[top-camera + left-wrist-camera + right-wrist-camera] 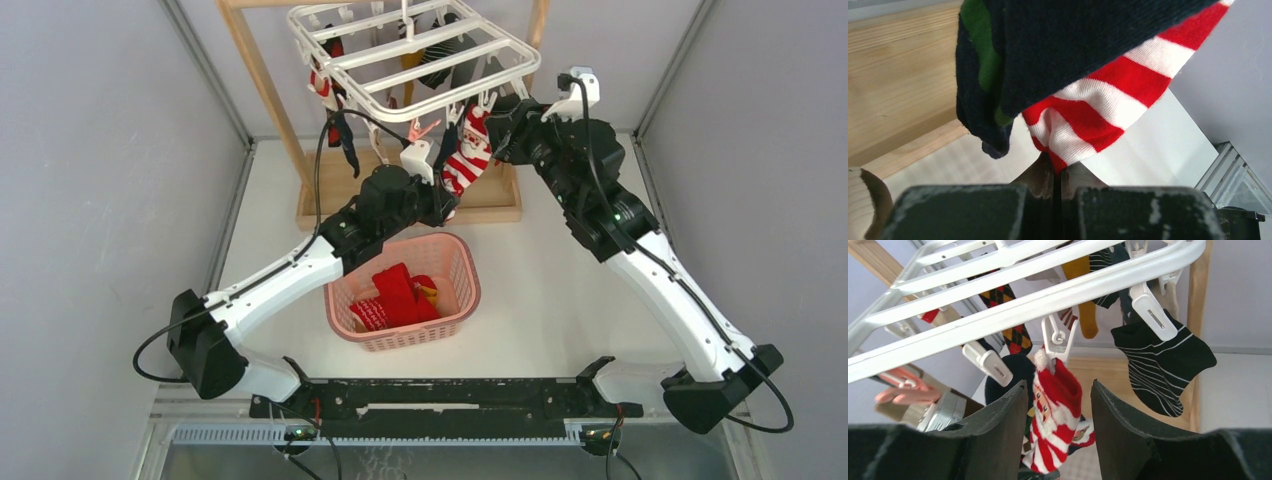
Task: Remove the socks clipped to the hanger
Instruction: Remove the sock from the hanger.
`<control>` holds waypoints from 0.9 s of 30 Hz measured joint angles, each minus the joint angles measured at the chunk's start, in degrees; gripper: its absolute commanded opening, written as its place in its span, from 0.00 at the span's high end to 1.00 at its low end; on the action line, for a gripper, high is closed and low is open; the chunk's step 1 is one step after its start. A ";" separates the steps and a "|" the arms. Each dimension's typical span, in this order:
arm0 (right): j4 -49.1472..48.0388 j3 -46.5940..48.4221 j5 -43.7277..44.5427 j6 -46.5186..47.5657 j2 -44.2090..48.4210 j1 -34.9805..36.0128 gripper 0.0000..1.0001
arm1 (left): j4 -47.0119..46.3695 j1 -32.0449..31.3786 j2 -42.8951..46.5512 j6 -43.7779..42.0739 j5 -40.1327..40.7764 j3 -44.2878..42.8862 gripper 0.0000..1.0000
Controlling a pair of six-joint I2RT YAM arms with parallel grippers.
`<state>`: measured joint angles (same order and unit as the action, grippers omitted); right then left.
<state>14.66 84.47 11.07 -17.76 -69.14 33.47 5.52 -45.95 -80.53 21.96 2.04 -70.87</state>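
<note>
The white hanger (415, 50) hangs from the wooden stand with several socks clipped under it. At its front edge a white clip (1058, 337) holds a red-and-white Santa sock (1055, 410). My left gripper (1058, 172) is shut on that sock's lower striped end (1108, 95), below the hanger (447, 205). My right gripper (1058, 387) is open, one finger on each side of the sock's upper part, just below the clip. A black sock with thin white stripes (1160, 365), an argyle sock (1008, 315) and a mustard sock (1083, 295) hang nearby.
A pink basket (465, 270) on the table in front of the stand holds red socks (395, 295). The wooden stand's post (262, 85) and base (490, 205) sit right behind the grippers. A dark navy and green sock (1048, 45) hangs over the left wrist camera.
</note>
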 measured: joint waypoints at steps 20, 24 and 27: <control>-7.30 2.86 4.92 2.08 -6.91 0.11 0.41 | 0.22 0.00 -0.61 -0.02 0.02 0.00 1.00; -8.07 3.89 4.96 2.08 -8.07 0.11 0.41 | 0.22 0.00 -0.76 -0.02 0.02 0.00 1.00; -8.22 4.42 4.98 2.10 -8.92 0.11 0.41 | 0.22 0.00 -0.83 -0.04 0.02 0.00 1.00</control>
<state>6.44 88.88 16.05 -15.66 -78.06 33.58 5.74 -45.95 -81.36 21.91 2.07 -70.87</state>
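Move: The clip holding the red-and-white Santa sock lies roughly 7 cm ahead of the right hand, 3 cm left and about level in height. The hanger's front rail runs some 4 cm above this clip; the black striped sock hangs around 10 cm ahead and 3 cm right of the hand, 4 cm lower, and the navy sock 5 cm ahead, 8 cm left, also 4 cm lower. From the left hand, already gripping the sock's toe, the clip is about 10 cm ahead, 6 cm right and 16 cm up. Forward and slightly left, the open right gripper travels about 5 cm towards the Santa sock's clip, dipping a little first and then climbing about 2.5 cm as its fingers tip slightly up and swing a touch clockwise, bringing the clip into the gap between the fingertips as seen from the wrist. The left hand stays nearly in place, still pinching the toe and holding the sock stretched out. ##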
